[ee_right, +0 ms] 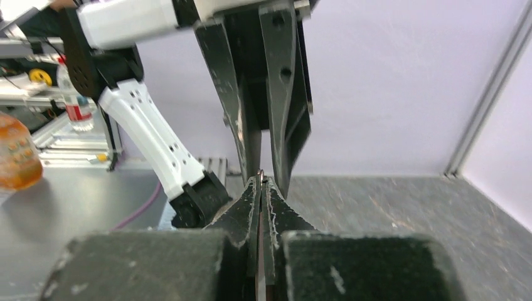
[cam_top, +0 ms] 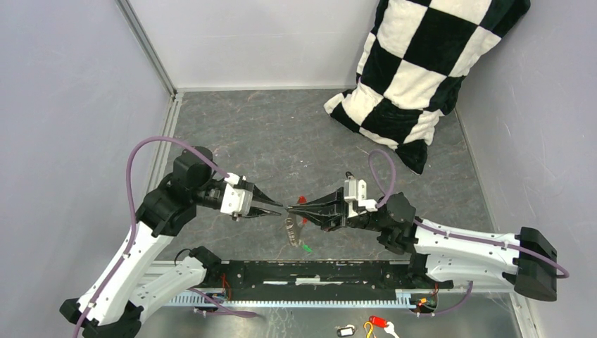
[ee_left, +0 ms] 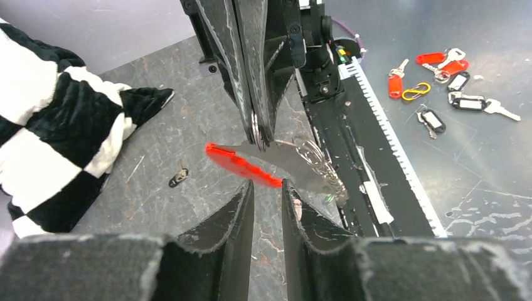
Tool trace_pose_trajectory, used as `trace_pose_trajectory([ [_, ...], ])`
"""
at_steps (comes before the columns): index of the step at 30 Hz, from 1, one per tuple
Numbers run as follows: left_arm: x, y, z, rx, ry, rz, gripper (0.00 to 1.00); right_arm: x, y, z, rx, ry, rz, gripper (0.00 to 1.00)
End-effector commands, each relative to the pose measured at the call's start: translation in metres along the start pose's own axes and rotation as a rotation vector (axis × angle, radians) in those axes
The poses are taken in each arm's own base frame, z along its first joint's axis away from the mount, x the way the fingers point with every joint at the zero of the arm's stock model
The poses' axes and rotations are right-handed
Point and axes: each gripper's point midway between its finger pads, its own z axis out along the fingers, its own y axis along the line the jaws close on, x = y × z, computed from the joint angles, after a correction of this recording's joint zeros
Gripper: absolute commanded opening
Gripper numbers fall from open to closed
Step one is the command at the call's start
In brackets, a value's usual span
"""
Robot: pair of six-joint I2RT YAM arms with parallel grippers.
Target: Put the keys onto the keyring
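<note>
My right gripper [cam_top: 290,206] [ee_right: 261,179] is shut on the top ring of the keyring [ee_left: 256,130], held above the floor. From the ring hang a long red key [ee_left: 241,164] [cam_top: 301,201], a tangle of silvery wire loops [ee_left: 317,164] [cam_top: 290,229] and a small green key [ee_left: 327,198] [cam_top: 307,248]. My left gripper [cam_top: 276,209] [ee_left: 268,186] faces it tip to tip, open by a narrow gap with nothing between its fingers, just short of the red key. A small dark metal key [ee_left: 179,177] lies on the floor apart from the bunch.
A black-and-white checkered pillow [cam_top: 415,70] [ee_left: 50,125] leans at the back right. The black rail [cam_top: 317,271] runs along the near edge. Beyond it, spare keys and tags [ee_left: 439,81] [cam_top: 366,327] lie on a metal surface. Walls close in left, back and right.
</note>
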Motion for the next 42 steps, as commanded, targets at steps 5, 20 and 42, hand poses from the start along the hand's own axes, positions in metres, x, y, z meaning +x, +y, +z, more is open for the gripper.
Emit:
trace_pose_trajectory([
  [5,-0.016,-0.006,0.002,0.02,-0.074,-0.061,0.29,-0.052,0.01,0.011,-0.065,-0.238,0.03,0.01],
  [20,-0.039,-0.008,0.001,0.026,-0.158,-0.112,0.27,-0.044,0.012,0.019,-0.087,-0.231,0.061,0.01],
  [42,-0.017,0.005,-0.001,-0.064,-0.063,-0.078,0.02,-0.02,0.005,0.018,-0.047,0.024,0.054,0.34],
])
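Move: From the half-open left hand, the metal ring pinched in the right fingertips is about 2 cm to the right and 1 cm higher, level with it fore-and-aft. From that hand, the grey plate with the red edge hangs about 3 cm back, 3 cm to the right and 6 cm down; the green tag is about 8 cm back, 4 cm to the right and 9 cm lower. From the right hand, the ring is about 1 cm to the left, at its own height. The left fingers pinch the ring beside the right fingertips, then the right fingers open and release it. Before that, the left hand rises about 3 cm and eases 2 cm back, tipping its fingers slightly up, while the right rises 2 cm and shifts 1 cm left towards it; both sink about 1 cm as the hold changes over. ##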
